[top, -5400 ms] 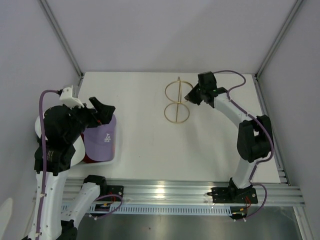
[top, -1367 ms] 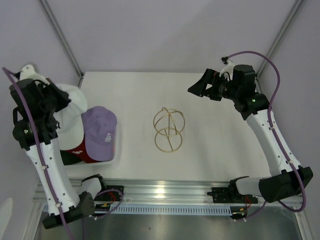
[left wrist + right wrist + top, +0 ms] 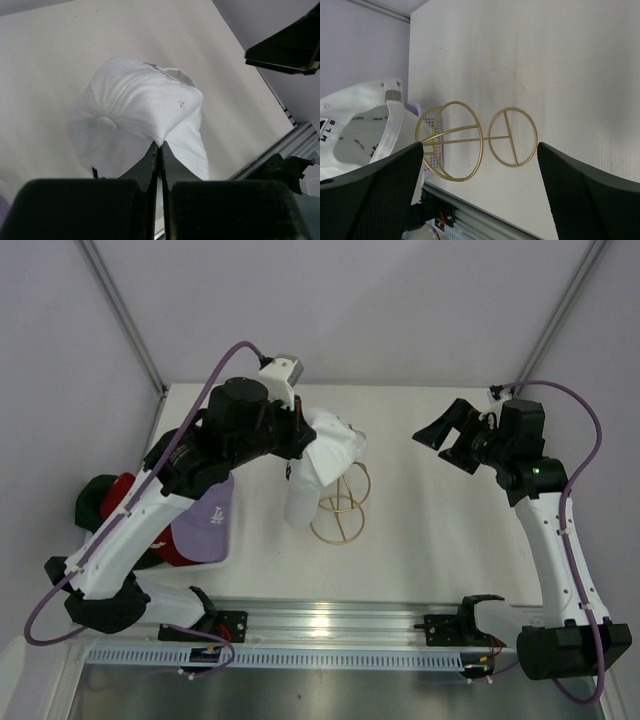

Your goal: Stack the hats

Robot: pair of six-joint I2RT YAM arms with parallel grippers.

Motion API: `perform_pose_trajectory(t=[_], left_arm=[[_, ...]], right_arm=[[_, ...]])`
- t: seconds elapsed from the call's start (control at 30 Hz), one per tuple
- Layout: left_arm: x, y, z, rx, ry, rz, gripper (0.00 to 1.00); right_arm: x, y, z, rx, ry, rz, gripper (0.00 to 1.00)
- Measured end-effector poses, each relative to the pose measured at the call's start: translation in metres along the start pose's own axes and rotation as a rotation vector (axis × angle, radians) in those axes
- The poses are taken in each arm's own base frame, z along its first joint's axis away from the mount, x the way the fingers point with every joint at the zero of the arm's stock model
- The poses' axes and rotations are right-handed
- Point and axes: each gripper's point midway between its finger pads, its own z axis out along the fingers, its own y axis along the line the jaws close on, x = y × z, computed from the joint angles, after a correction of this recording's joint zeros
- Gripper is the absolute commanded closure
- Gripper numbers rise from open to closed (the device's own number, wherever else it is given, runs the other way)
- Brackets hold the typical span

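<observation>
My left gripper [image 3: 300,448] is shut on a fold in the crown of a white hat [image 3: 326,452], which hangs just above the gold wire stand [image 3: 341,510] at mid-table. In the left wrist view the pinched fabric of the white hat [image 3: 135,112] bunches at the tips of that gripper [image 3: 160,145]. A lavender hat [image 3: 208,515] with a white logo lies on a red hat [image 3: 122,488] at the left, with a dark hat [image 3: 88,504] beside them. My right gripper [image 3: 452,438] hovers open and empty to the right of the stand. From the right wrist, that gripper [image 3: 480,146] looks down on the stand [image 3: 470,140].
The hat pile sits in a white tray [image 3: 218,561] at the table's left front. The stand is upright, its round base [image 3: 512,136] on the table. Metal rails run along the near edge, and frame posts stand at the back corners.
My left arm has swung from the far left to mid-table, carrying the white hat over the stand. The right gripper has drawn back a little to the right.
</observation>
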Motion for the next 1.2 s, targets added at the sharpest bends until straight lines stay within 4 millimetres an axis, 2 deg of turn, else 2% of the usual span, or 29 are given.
perform_pose_trajectory(t=[0.1,0.2,0.3,0.4,0.57,0.7,1.0,1.07,1.1,1.17,1.2], left_arm=[[-0.002,-0.022,0.009,0.027,0.005,0.06,0.99],[0.009,-0.043,0.033,0.029,0.05,0.128,0.99],[0.043,-0.048,0.064,-0.016,0.154,0.196,0.99],[0.073,-0.042,0.08,-0.056,0.238,0.231,0.99],[0.104,-0.03,0.085,-0.088,0.308,0.246,0.99],[0.119,-0.031,0.086,-0.085,0.335,0.259,0.99],[0.137,-0.061,0.078,-0.017,0.358,0.307,0.98],[0.14,-0.065,0.077,-0.008,0.361,0.314,0.84],[0.141,-0.067,0.077,-0.006,0.363,0.317,0.66],[0.144,-0.068,0.076,-0.009,0.367,0.315,0.52],[0.145,-0.068,0.076,-0.012,0.369,0.312,0.37]], right_arm=[[0.005,-0.004,0.001,0.012,0.016,0.009,0.0],[0.006,-0.004,0.001,0.014,0.02,0.011,0.0],[0.007,-0.005,0.0,0.018,0.024,0.014,0.0],[0.009,-0.007,0.0,0.024,0.03,0.017,0.0],[0.013,-0.011,0.002,0.033,0.043,0.025,0.0],[0.021,-0.019,0.006,0.046,0.062,0.037,0.0],[0.045,-0.043,0.018,0.084,0.117,0.081,0.0],[0.05,-0.048,0.021,0.093,0.128,0.089,0.01],[0.053,-0.051,0.022,0.096,0.133,0.093,0.0],[0.059,-0.057,0.025,0.104,0.143,0.102,0.0],[0.062,-0.06,0.027,0.108,0.149,0.108,0.0]])
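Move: My left hand, already pinching the white hat by its crown, has the gold hat stand about 7 cm ahead and 7 cm to its right, the stand's middle some 28 cm below. The purple hat in the tub lies roughly 32 cm to this hand's left and 4 cm ahead, with the red hat about 15 cm farther left. From my right hand the stand is about 22 cm left and 3 cm ahead, well below. I carry the white hat rightward about 8 cm with my left hand and then sink some 13 cm over the gold stand, dipping my fingers and tilting the wrist about 25 degrees. With the hat down over the stand I draw back 5 cm and a little right, then open the fingers nearly halfway. My right hand, wide open, sinks about 9 cm, tipping downward. ##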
